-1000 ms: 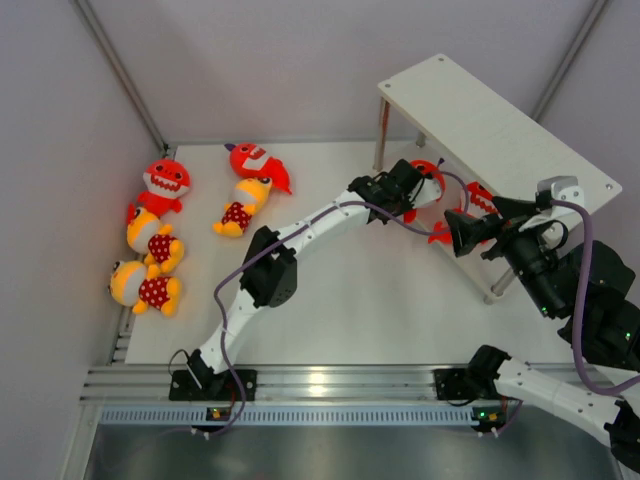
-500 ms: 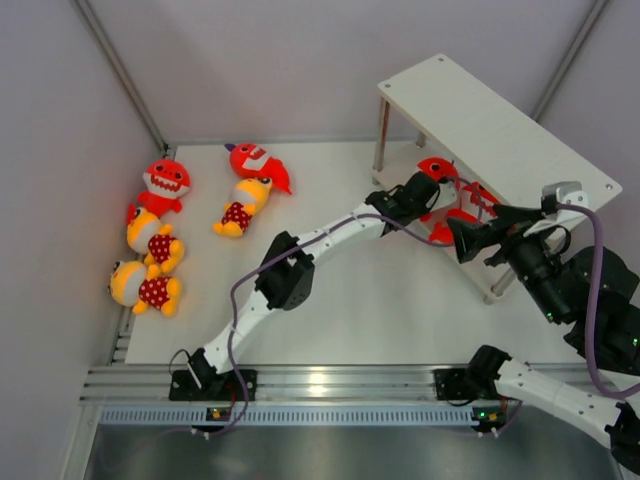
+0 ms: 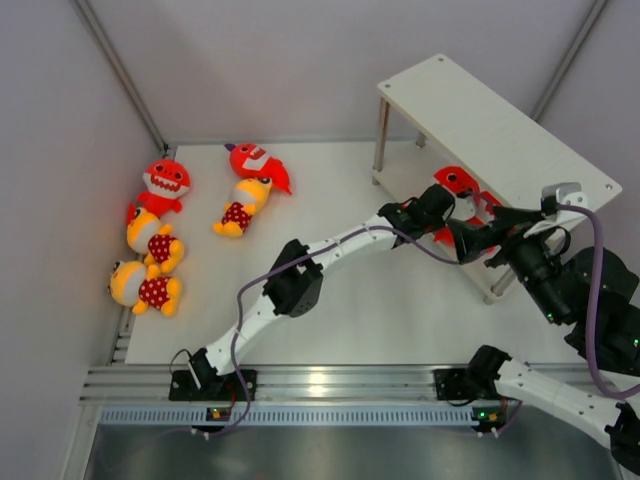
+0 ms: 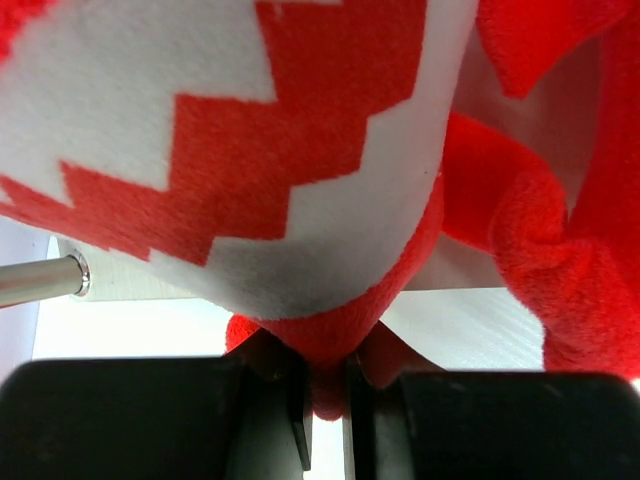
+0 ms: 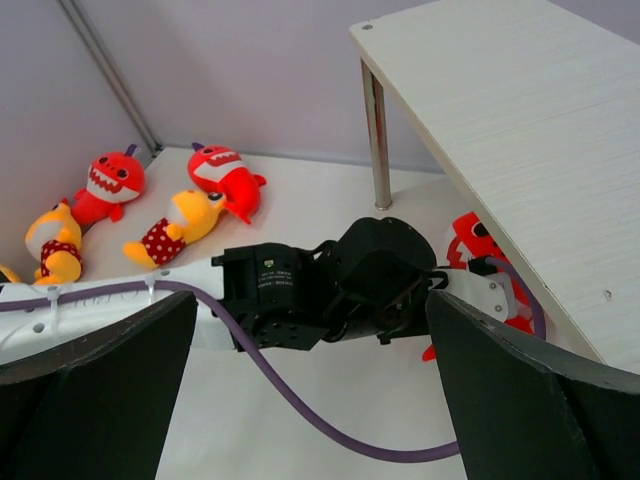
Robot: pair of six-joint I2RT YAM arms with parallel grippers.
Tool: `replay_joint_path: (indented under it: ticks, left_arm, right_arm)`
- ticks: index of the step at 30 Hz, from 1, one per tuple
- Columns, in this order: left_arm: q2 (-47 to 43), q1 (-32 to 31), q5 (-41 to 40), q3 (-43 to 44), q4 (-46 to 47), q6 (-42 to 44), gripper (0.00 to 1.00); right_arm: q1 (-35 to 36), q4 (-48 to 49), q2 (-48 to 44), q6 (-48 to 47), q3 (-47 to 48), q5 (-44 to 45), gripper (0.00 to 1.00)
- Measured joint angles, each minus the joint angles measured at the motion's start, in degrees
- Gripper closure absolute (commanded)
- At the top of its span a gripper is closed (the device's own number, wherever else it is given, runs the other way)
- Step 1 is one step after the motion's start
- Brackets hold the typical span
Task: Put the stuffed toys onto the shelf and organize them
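My left gripper [image 3: 438,207] is shut on the lower edge of a red shark [image 3: 458,182], held under the top board of the shelf [image 3: 500,125]. In the left wrist view its white toothy mouth [image 4: 250,150] fills the frame above the gripper [image 4: 327,400], and a second red plush [image 4: 540,270] lies just right of it. My right gripper [image 5: 320,400] hangs open above the left wrist, holding nothing. Two more red sharks [image 3: 166,182] [image 3: 255,160] and three yellow-orange figures [image 3: 243,205] [image 3: 150,238] [image 3: 143,287] lie at the table's left.
The shelf's thin metal legs [image 3: 381,133] stand at its corners, one leg [image 4: 40,280] close beside the held shark. The left arm's purple cable [image 5: 300,390] loops under my right gripper. Grey walls close in the left and back.
The left arm has stretched to the right, carrying the red shark in under the shelf's top board. The right gripper stays open, nearly still.
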Motion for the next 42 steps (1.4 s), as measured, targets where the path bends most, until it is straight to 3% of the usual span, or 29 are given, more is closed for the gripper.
replay_joint_path:
  ticks: [17, 33, 39, 40, 42]
  left_arm:
    - [0.0, -4.79, 2.93, 0.04, 1.55, -0.2, 0.97]
    - [3.3, -1.95, -5.05, 2.08, 8.46, -5.11, 0.93]
    - [4.79, -1.01, -3.67, 4.13, 9.31, -5.31, 0.74]
    - [4.83, -1.05, -3.23, 4.13, 9.33, -5.29, 0.61]
    - [4.83, -1.11, -2.43, 4.13, 9.35, -5.38, 0.5]
  right_arm:
    - [0.0, -1.7, -1.62, 0.02, 0.0, 0.04, 0.01]
    - [0.0, -2.54, -2.69, 0.83, 0.0, 0.04, 0.01]
    - [0.0, -2.69, -2.62, 0.83, 0.0, 0.04, 0.01]
    - [0.0, -2.71, -2.58, 0.83, 0.0, 0.04, 0.01]
    - [0.0, -2.82, -2.51, 0.81, 0.0, 0.04, 0.01]
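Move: The left hand already holds a red shark by its tail. Its spot on the lower shelf board lies about 8 cm ahead, 6 cm to the right and 6 cm below. The other red shark lies about 6 cm to the hand's right and 2 cm back; the shelf's far left leg stands roughly 5 cm ahead and 16 cm left. From the right hand, the spot is some 30 cm ahead, 8 cm right and 37 cm lower. Back and to the right at first, nearly level, the left hand draws the held shark about 6 cm along the shelf's open side, then reverses and pushes it forward about 6 cm, in over the lower board. The left side of the hand rolls down some 10 degrees, and at the end the fingers part partway around the tail. ##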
